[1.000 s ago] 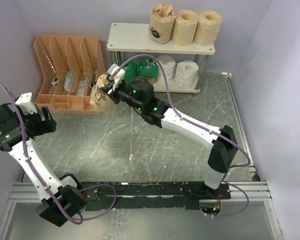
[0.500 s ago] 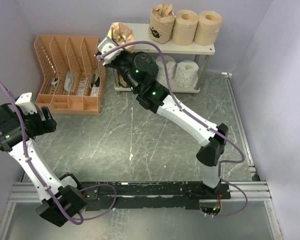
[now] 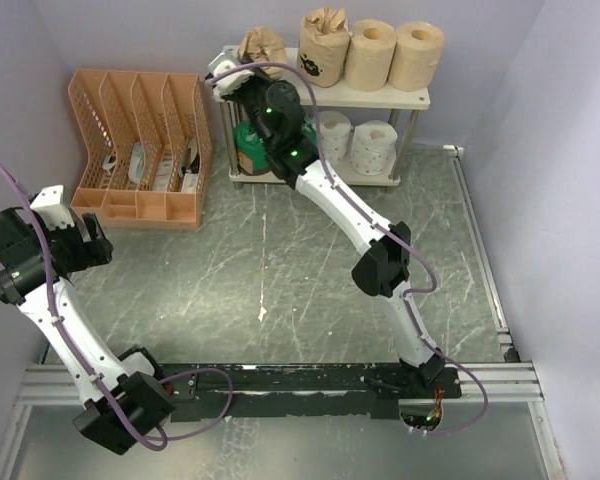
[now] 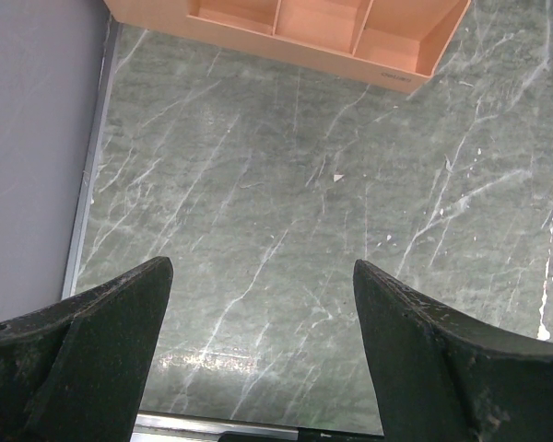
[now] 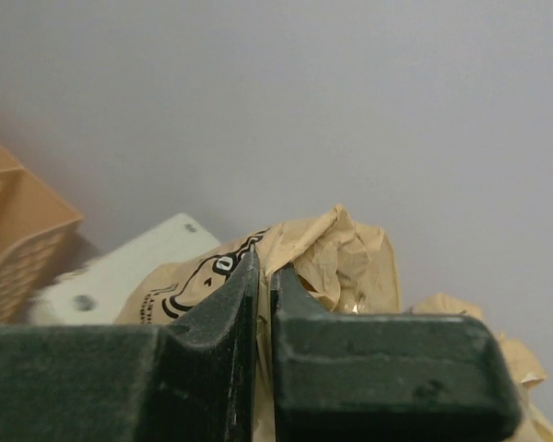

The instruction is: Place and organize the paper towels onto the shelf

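My right gripper [image 3: 242, 72] [image 5: 263, 269] is shut on the wrapper of a tan paper towel roll with black prints [image 3: 263, 44] [image 5: 336, 253]. It holds the roll at the left end of the shelf's top board [image 3: 380, 96] [image 5: 157, 249]. I cannot tell whether the roll rests on the board. Further right on that board stand another printed tan roll [image 3: 323, 46] and two plain tan rolls [image 3: 371, 53] [image 3: 418, 53]. On the lower tier are two green-topped rolls [image 3: 248, 146], partly hidden by my arm, and two white dotted rolls [image 3: 332, 131] [image 3: 377, 146]. My left gripper [image 3: 90, 240] [image 4: 261, 273] hangs open over bare table at the left.
An orange slotted file organizer [image 3: 140, 150] [image 4: 295, 28] [image 5: 14, 244] stands just left of the shelf, with small items in its slots. Purple walls close in the back and both sides. A metal rail [image 3: 280, 380] runs along the near edge.
My right arm has carried the printed tan roll from in front of the organizer up and back to the left end of the shelf's top board. The left arm has not moved.
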`<state>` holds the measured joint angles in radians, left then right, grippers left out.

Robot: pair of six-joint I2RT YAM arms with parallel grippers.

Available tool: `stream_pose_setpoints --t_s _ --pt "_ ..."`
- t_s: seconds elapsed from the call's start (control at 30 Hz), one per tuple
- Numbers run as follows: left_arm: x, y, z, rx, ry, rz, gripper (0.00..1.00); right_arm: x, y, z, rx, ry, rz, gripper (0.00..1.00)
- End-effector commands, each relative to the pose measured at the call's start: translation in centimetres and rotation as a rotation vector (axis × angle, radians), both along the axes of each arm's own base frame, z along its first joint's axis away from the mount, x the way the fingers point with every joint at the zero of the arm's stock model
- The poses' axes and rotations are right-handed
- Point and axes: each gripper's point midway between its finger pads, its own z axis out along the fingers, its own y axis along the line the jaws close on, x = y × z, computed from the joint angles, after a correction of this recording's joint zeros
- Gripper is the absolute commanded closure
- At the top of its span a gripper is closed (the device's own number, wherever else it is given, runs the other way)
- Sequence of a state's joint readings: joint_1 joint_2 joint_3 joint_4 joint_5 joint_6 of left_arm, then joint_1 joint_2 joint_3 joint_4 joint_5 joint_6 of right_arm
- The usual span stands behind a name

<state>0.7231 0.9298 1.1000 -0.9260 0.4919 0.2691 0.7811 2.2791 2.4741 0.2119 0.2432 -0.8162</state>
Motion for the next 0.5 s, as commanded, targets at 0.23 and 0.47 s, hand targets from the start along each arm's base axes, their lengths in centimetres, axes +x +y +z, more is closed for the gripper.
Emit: stream_pose_setpoints --t_s 0.23,0.47 --pt "0.2 0.6 0.0 0.006 -0.007 0.019 0.09 2.7 -7.0 6.4 0.237 -0.141 0.015 1.0" --pt "0.3 0.7 -0.2 0.002 0.0 0.024 0.09 4.0 -6.3 4.1 0.223 -0.108 0.016 1.0"
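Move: My right hand, above the top shelf's left part, already holds a brown-wrapped paper towel by its paper. The free spot for it is about 6 cm to the right, 4 cm ahead and some 15 cm below. Beyond it on the shelf stand a wrapped roll, 17 cm right, and a bare tan roll, 28 cm right, both 4 cm ahead and 12 cm below. From my left hand the spot is roughly 32 cm ahead, 44 cm right and 8 cm higher. Keeping the paper pinched in my shut fingers, I sweep my right hand about 7 cm to the right, going forward some 4 cm early on and then climbing about as much. That brings the hanging paper towel over the free place, closing in on the wrapped roll already standing there, while my wrist rolls about 10 degrees, its left side rising, and the sweep eases to a stop. ##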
